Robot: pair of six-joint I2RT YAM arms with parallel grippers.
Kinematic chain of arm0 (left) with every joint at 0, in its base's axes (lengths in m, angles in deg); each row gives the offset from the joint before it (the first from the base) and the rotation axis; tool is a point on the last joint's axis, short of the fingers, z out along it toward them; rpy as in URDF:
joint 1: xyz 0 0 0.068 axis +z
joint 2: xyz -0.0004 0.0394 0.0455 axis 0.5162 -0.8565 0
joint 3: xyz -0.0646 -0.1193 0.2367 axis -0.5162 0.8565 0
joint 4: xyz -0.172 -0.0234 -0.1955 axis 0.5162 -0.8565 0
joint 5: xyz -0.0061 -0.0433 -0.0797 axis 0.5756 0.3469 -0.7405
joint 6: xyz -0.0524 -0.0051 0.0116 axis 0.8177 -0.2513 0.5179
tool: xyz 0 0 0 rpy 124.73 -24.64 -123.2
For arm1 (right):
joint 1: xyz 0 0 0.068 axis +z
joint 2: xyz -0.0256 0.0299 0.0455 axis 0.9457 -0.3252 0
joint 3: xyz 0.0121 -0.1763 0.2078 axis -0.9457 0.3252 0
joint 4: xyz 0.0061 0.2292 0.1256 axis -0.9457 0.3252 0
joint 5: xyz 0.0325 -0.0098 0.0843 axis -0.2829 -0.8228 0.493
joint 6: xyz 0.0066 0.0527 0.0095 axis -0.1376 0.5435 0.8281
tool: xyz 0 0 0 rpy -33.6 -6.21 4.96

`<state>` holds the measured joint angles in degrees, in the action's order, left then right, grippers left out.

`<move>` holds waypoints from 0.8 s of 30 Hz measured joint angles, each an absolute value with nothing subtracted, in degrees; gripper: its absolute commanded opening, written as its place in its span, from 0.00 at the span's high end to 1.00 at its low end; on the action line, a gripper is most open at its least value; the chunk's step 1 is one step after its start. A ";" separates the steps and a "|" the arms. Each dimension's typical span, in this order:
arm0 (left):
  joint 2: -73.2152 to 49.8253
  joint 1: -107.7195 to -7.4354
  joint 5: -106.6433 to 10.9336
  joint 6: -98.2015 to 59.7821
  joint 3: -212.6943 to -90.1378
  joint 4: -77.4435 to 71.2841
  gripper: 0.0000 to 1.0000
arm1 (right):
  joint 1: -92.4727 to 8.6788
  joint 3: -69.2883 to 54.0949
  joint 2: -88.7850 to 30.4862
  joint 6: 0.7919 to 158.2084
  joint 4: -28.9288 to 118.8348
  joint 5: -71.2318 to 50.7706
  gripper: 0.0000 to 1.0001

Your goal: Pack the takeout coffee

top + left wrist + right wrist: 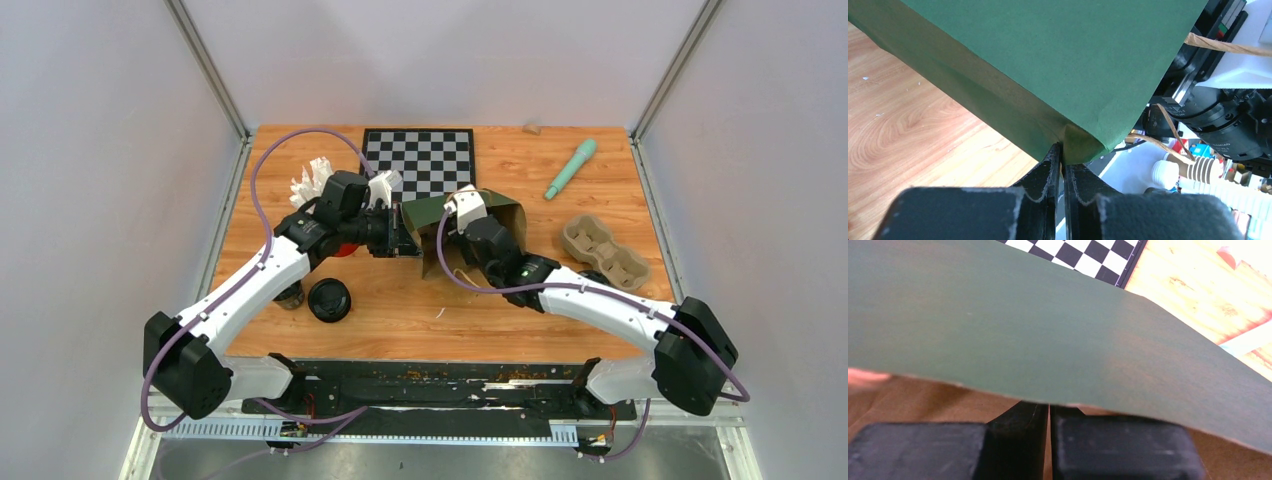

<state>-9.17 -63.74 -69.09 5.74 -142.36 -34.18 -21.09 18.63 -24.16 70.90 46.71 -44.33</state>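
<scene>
A green paper bag (pixel 487 212) lies open in the middle of the table, its brown inside showing. My left gripper (pixel 408 236) is shut on the bag's left corner fold (pixel 1075 142); in the left wrist view the gripper (pixel 1063 150) pinches the green paper. My right gripper (pixel 458 203) is nearly shut inside the bag's mouth, holding nothing; in the right wrist view the green edge (pixel 1058 340) passes over the fingers, with the brown inside behind. One takeout coffee (pixel 329 299) with a black lid stands at the front left. A second takeout coffee (pixel 290 296) is half hidden under my left arm.
A red cup of white wrapped straws (pixel 314 184) stands behind my left arm. A checkerboard (pixel 420 160) lies at the back. A teal wand (pixel 570 168) and a cardboard cup carrier (pixel 603 250) are at the right. The bag's twine handle (pixel 1228 47) hangs by my right wrist.
</scene>
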 measured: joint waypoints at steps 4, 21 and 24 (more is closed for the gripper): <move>-9.17 -63.74 -69.09 5.15 -142.42 -34.35 0.87 | -21.59 18.65 -23.49 69.64 47.71 -42.43 0.67; -9.80 -63.72 -69.57 3.38 -144.46 -37.19 0.87 | -23.23 8.90 -26.26 44.46 65.99 -28.42 0.17; -9.80 -63.72 -69.96 3.36 -144.46 -37.11 0.87 | -23.23 8.49 -27.25 40.89 66.25 -28.53 0.10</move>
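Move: The shut right fingers are already in the paper bag's mouth, whose middle lies about 2 cm back from them and roughly level. The chessboard's middle is some 12 cm ahead, 8 cm left and 16 cm below; the green stick about 14 cm ahead, 24 cm right and 16 cm below. From the left hand, still pinching the rim, the mouth's middle is around 5 cm ahead and 8 cm right. Right fingers spread wide in the bag's mouth, rolling left-side-down and turning counter-clockwise; left keeps its pinch. ##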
